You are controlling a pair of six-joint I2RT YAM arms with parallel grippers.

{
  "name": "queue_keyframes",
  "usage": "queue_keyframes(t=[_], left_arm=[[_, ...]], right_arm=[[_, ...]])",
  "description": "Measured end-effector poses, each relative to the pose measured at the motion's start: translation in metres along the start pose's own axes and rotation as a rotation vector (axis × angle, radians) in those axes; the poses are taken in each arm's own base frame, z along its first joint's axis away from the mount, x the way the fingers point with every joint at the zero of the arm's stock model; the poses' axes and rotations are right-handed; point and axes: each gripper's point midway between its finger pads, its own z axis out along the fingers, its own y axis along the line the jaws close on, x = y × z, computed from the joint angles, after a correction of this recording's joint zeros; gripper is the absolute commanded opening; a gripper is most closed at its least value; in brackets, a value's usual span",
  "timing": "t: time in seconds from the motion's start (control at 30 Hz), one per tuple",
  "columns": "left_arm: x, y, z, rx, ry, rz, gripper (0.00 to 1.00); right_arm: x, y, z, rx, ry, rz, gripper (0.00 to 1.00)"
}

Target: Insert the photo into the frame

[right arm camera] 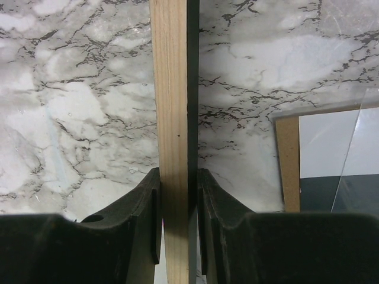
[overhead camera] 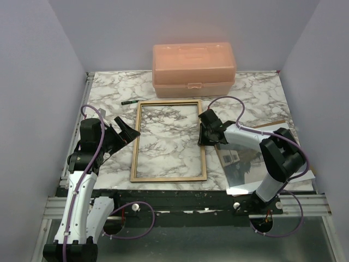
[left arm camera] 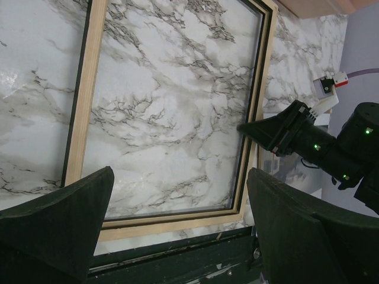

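The frame [overhead camera: 136,143] lies flat on the marble table, light wood side up, and the marble shows through its empty opening. My right gripper [overhead camera: 203,136] is shut on the frame's right rail [right arm camera: 172,89], one finger on each side of the wood. My left gripper [overhead camera: 128,134] hangs open just left of the frame with nothing between its fingers. In the left wrist view the frame's near rail [left arm camera: 172,222] lies below those open fingers, and the right gripper [left arm camera: 244,128] touches the right rail. The photo [overhead camera: 244,173] lies to the right under my right arm, on a brown backing panel [right arm camera: 288,160].
An orange plastic box [overhead camera: 193,69] stands at the back of the table. A small dark pen [overhead camera: 130,101] lies near the frame's far left corner. The table's black front rail [overhead camera: 180,196] runs close to the frame's near edge. Walls close in both sides.
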Motion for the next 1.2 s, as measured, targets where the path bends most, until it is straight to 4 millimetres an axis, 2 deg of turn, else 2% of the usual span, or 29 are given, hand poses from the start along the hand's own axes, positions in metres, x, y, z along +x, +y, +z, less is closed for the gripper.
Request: queue_keyframes(t=[0.2,0.3,0.4,0.5,0.57,0.77,0.93,1.2], left_arm=[[-0.002,-0.002,0.001,0.007,-0.006,0.003,0.97],[-0.002,-0.002,0.001,0.008,-0.004,0.003,0.97],[-0.002,-0.002,0.001,0.008,-0.004,0.003,0.97],[-0.002,-0.002,0.001,0.01,-0.005,0.003,0.97],[-0.002,-0.003,0.001,0.012,-0.003,0.004,0.97],[0.0,-0.004,0.002,0.023,0.009,0.003,0.97],[0.002,-0.007,0.003,0.031,0.021,0.009,0.97],[0.009,-0.019,0.013,0.068,0.067,0.026,0.97]], right_arm=[[0.001,0.002,-0.001,-0.019,0.008,-0.003,0.02],[0.001,0.002,-0.002,-0.024,0.006,-0.001,0.05],[0.004,0.002,-0.003,-0.032,0.009,0.0,0.21],[0.007,0.0,-0.006,-0.033,0.016,-0.001,0.43],[0.008,-0.001,-0.007,-0.03,0.021,-0.002,0.52],[0.008,0.0,-0.015,-0.036,0.024,-0.006,0.69],[0.004,0.002,-0.024,-0.049,0.007,-0.004,0.8],[0.002,0.001,-0.035,-0.053,0.0,-0.005,0.81]])
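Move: The right fingers still pinch the right bar of the frame, which lies wooden side up with its middle about 13 cm to that hand's left and 1 cm farther out. The photo board is some 23 cm to its right and 6 cm nearer the base; the peach case is about 25 cm ahead. From the empty left hand, the frame's right bar lies roughly 8 cm ahead, 25 cm right and 19 cm below. Back towards the base by a good 1 cm, the right hand draws the pinched frame bar across the table, then opens its fingers wide to let go and rises about 3 cm, its fingertips now spread on either side of the bar. The open left hand, touching nothing, hovers and late on drifts some 2 cm right, turning about 5 degrees clockwise. ##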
